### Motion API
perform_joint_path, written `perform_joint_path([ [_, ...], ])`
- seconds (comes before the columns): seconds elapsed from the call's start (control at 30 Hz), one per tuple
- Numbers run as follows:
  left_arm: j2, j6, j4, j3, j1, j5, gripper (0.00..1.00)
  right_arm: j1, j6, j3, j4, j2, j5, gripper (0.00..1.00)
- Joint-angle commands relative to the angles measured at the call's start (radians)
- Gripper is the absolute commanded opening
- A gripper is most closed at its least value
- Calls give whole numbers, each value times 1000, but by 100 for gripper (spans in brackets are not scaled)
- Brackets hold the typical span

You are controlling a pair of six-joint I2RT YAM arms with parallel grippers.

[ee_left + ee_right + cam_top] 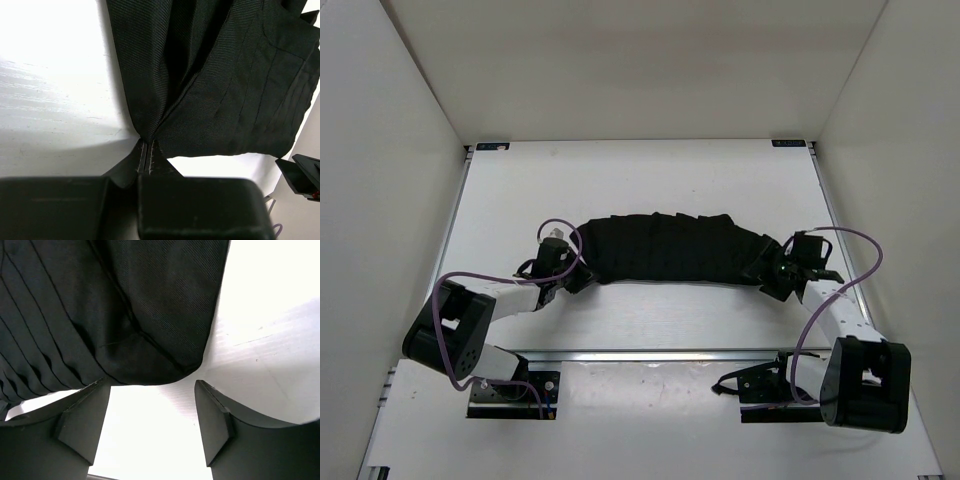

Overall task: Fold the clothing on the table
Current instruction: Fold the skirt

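The black clothing [665, 248] lies in a long, pleated arch across the middle of the white table [650, 180]. At its left end my left gripper [576, 276] is shut. In the left wrist view the folds of the clothing [225, 85] run down into the tip of the left gripper [145, 148], where the jaws press together on the fabric edge. At the right end my right gripper [783, 272] stands open. In the right wrist view the right gripper [150, 390] has bare table between its fingers, and the rounded hem of the clothing [125, 315] lies just ahead of the fingertips.
A metal rail [650, 353] runs along the table's near edge, with both arm bases in front of it. White walls [390, 200] close in the left, right and back sides. Purple cables [850, 250] loop off both arms.
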Motion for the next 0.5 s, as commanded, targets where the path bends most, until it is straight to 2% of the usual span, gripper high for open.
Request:
perform_joint_path([
  [0.0, -10, 4, 31, -13, 0, 7, 0, -7, 11, -15, 25, 10, 16, 65],
  [0.17, -15, -1, 35, -25, 10, 12, 0, -12, 9, -36, 73, 48, -13, 66],
  [0.27, -16, 7, 28, -23, 7, 14, 0, -8, 11, -35, 103, 82, -17, 62],
  [0.33, -23, 7, 25, -26, 8, 18, 0, -2, 8, -32, 114, 102, -15, 55],
  [0.4, -29, 21, 25, -31, 8, 11, 0, -5, 3, -28, 126, 119, 6, 52],
  [0.47, -29, 16, 14, -34, 11, 11, 0, -13, -6, -20, 131, 122, 14, 36],
])
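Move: The skirt's near right corner is about 2 cm ahead of the right hand and some 4 cm below it; the skirt's outer right tip is roughly 10 cm ahead, 2 cm to the right and 4 cm below. The near left corner, already pinched by the left hand, is about 43 cm to the right hand's left and level with it fore and aft. From the left hand, the near right corner is some 43 cm to the right. The right hand sinks about 2 cm around the skirt's near right corner, fingers partly closing; the left keeps its pinch. ##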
